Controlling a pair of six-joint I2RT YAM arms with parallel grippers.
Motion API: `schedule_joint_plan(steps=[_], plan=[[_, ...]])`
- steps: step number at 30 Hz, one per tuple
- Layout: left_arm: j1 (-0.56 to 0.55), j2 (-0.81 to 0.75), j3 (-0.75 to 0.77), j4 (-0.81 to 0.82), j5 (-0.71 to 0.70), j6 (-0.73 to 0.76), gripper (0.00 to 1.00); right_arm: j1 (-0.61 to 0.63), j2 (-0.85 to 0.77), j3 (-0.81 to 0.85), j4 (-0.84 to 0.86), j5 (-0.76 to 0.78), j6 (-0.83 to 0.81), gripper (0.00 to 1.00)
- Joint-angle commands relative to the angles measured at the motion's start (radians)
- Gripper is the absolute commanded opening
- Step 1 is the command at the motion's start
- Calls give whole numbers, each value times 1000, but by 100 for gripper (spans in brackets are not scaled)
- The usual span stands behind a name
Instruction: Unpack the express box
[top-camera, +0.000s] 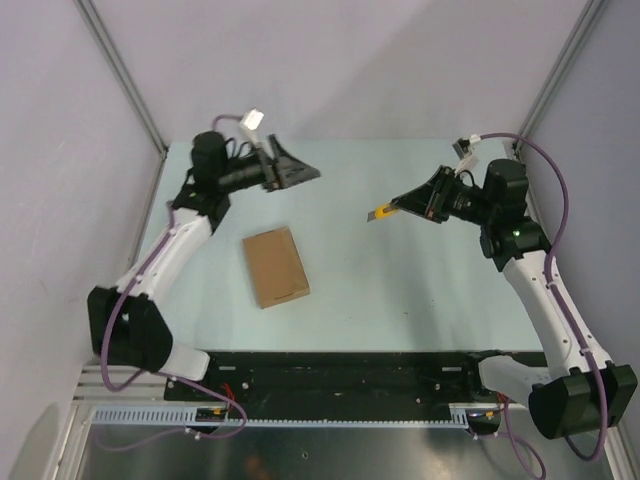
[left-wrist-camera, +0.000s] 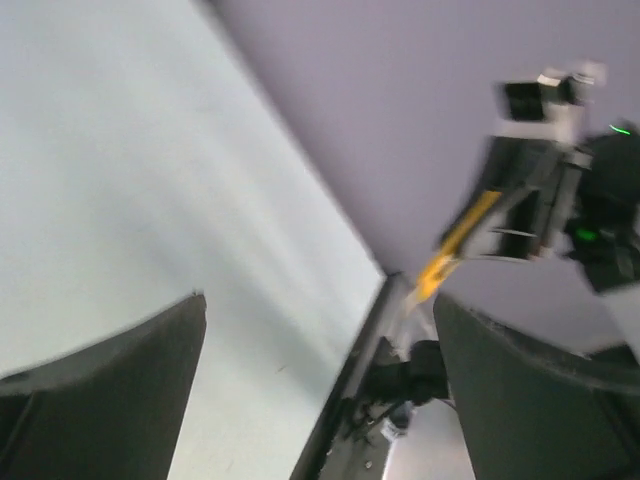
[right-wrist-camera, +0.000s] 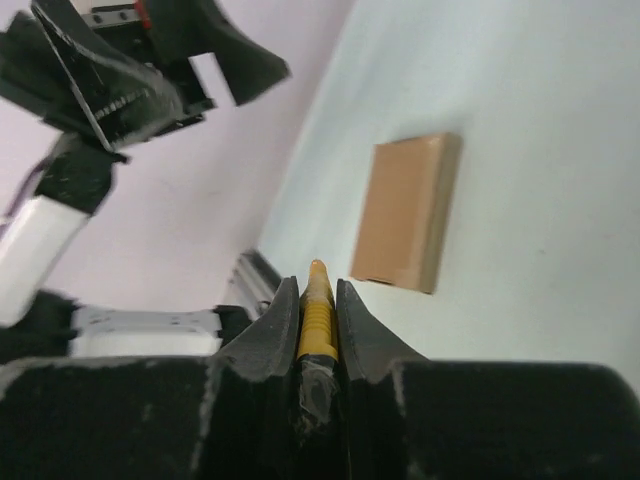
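The express box (top-camera: 275, 266) is a flat brown cardboard box lying closed on the pale table, left of centre; the right wrist view shows this box (right-wrist-camera: 405, 212) ahead of the fingers. My right gripper (top-camera: 400, 205) hovers to the right of it, shut on a yellow-black utility knife (top-camera: 382, 213) whose tip points toward the box. Seen from the right wrist, the knife (right-wrist-camera: 317, 300) is pinched between the two fingers. My left gripper (top-camera: 298, 165) hangs behind the box, open and holding nothing. The left wrist view shows that left gripper (left-wrist-camera: 320, 300) spread wide, the knife (left-wrist-camera: 458, 243) visible beyond.
The pale green table (top-camera: 400, 290) is bounded by grey walls with metal corner posts (top-camera: 125, 75). A black rail (top-camera: 340, 370) with both arm bases runs along the near edge. The left arm (right-wrist-camera: 120, 70) shows at the top left of the right wrist view.
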Motion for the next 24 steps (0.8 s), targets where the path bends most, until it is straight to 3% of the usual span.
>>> schedule_joint_plan(steps=[1, 2, 6, 9, 15, 19, 24], plan=[[165, -195, -219, -103, -400, 17, 99, 124, -24, 18, -160, 382, -172, 0], [182, -215, -288, -138, -573, 30, 99, 149, -20, 17, -170, 435, -200, 0], [194, -271, -362, -355, -914, 80, 100, 251, 15, 17, -180, 597, -226, 0], [194, -265, -408, -430, -991, 89, 100, 286, 58, 17, -177, 635, -229, 0], [196, -158, -465, -495, -975, 57, 99, 336, 136, 14, -176, 686, -225, 0], [194, -29, -445, -488, -804, 85, 99, 355, 162, -8, -150, 712, -209, 0], [188, 51, -434, -479, -729, 90, 99, 370, 179, -49, -115, 739, -186, 0]])
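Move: The express box lies flat, its middle about 10 cm to the left of the open left gripper, some 4 cm back and roughly 33 cm below. The yellow cutter, held in the right gripper, is around 21 cm to the left gripper's right, about 7 cm back and nearly level in height. From the right gripper, the box is about 33 cm to the left, about level fore and aft, and some 32 cm below. Bring the left gripper down about 30 cm and some 20 cm left, bowing slightly forward before coming back, while swinging its fingers from pointing right to mostly down over the box's left long edge near the far corner; keep them wide open. Meanwhile lower the right gripper about 13 cm with a little left and forward, tipping its fingers down and keeping the cutter gripped. ##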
